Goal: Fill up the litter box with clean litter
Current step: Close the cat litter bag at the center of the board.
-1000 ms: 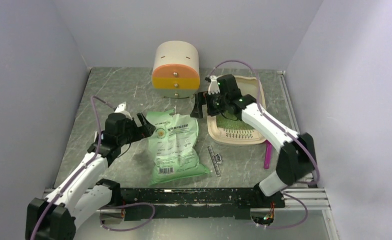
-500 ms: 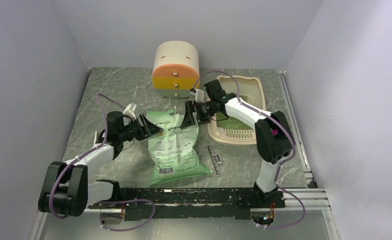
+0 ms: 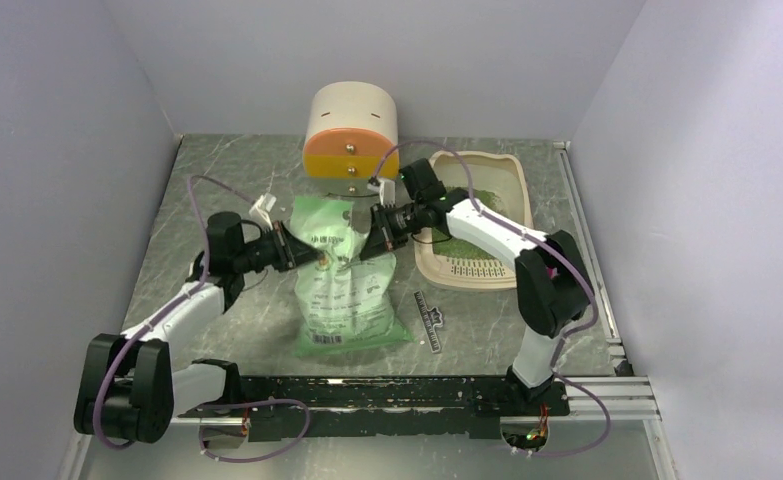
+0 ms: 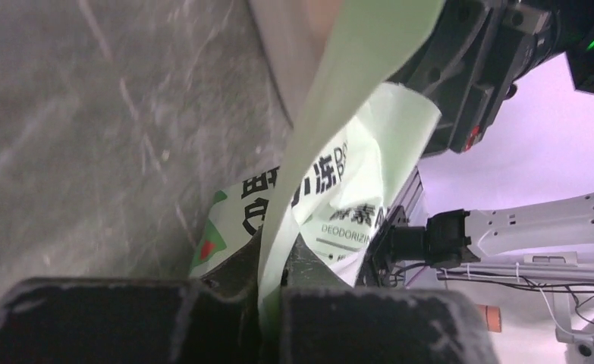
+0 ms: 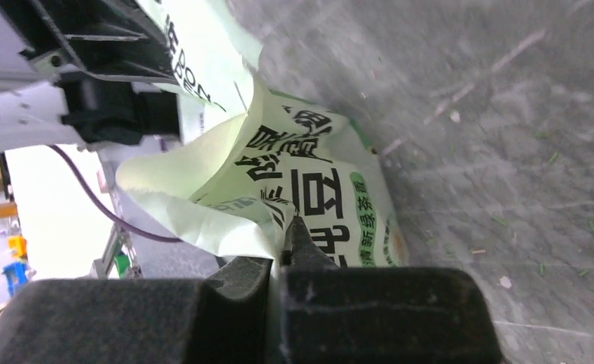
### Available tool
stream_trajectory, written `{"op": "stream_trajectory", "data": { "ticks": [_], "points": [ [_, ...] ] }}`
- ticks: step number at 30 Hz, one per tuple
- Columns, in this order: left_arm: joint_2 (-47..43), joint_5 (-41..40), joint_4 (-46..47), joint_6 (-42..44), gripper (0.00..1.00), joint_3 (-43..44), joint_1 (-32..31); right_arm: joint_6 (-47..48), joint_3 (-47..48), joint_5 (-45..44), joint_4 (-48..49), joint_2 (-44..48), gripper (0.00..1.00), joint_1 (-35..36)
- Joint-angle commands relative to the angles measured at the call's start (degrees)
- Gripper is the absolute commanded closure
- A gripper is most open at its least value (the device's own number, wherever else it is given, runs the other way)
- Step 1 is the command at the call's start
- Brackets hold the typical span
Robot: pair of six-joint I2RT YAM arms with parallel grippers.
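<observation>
The green printed bag lies mid-table with its top edge lifted. My left gripper is shut on a fold of the bag's upper middle, and the thin green film runs pinched between the pads. My right gripper is shut on the bag below its top edge, toward the right side, where crumpled bag film is clamped in the jaws. The beige litter box sits at the right behind the right arm. Some clean litter shows as green granules inside it.
A round beige-and-orange drawer unit stands at the back, just behind the bag. A small black strip lies right of the bag. Walls close in on three sides, and a black rail runs along the front.
Both arms closed in on the bag's upper middle from either side. Both grippers went from open to shut on the bag, and its top edge has risen off the table.
</observation>
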State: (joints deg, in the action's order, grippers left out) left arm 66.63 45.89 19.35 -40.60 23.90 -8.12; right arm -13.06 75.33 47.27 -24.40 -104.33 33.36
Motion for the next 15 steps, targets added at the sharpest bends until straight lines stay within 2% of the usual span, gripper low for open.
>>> {"op": "stream_trajectory", "data": {
  "ticks": [1, 3, 5, 7, 9, 12, 13, 15],
  "points": [
    [-1.89, 3.2, 1.9, 2.46, 0.95, 17.42, 0.5, -8.11, 7.45, 3.08, 15.34, 9.62, 1.0, -2.04],
    [-1.16, 4.07, -4.51, 6.35, 0.95, 27.83, 0.95, -8.65, 10.47, 2.92, 16.15, 11.99, 1.0, -3.1],
    [-0.97, 5.0, -10.88, 11.0, 0.95, 35.35, 1.25, -4.39, 11.19, 1.95, 14.63, 14.95, 1.0, -3.09],
    [-2.04, 5.6, -16.82, 14.74, 0.95, 37.95, 1.26, 0.39, 7.92, 1.99, 12.18, 18.15, 1.0, -2.46],
    [-6.07, 5.31, -16.72, 15.05, 0.95, 31.02, 1.25, 3.47, 0.62, 0.46, 11.78, 21.71, 1.0, -0.94],
    [-14.87, 1.52, -9.86, 9.93, 0.95, 9.56, 1.26, 11.52, -11.53, -8.84, 11.66, 25.3, 1.0, 7.95],
    [-17.6, 0.73, -7.17, 7.36, 0.95, 3.28, 1.19, 12.41, -15.46, -12.03, 13.21, 25.8, 1.0, 10.9],
    [-22.8, -1.23, 1.39, 1.29, 0.95, -6.15, 0.97, 10.05, -19.58, -12.65, 16.95, 24.74, 1.0, 12.1]
  ]
}}
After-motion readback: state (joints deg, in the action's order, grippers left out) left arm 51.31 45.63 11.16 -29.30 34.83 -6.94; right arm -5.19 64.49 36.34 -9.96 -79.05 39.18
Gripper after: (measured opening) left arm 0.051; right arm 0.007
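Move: Both hands already pinch the litter bag's mouth, about 8 cm apart. The bag's middle lies some 5 cm back and 5 cm right of the left hand, and 5 cm back and 3 cm left of the right, roughly 8 cm below both. From the right hand, the drawers stand about 19 cm ahead and 2 cm left, the litter box some 7 cm ahead and 22 cm right, and the black sticker 13 cm back and 13 cm right. Both hands keep pinching the bag's mouth, whip up some 17 cm and forward, then drop back about 5. ##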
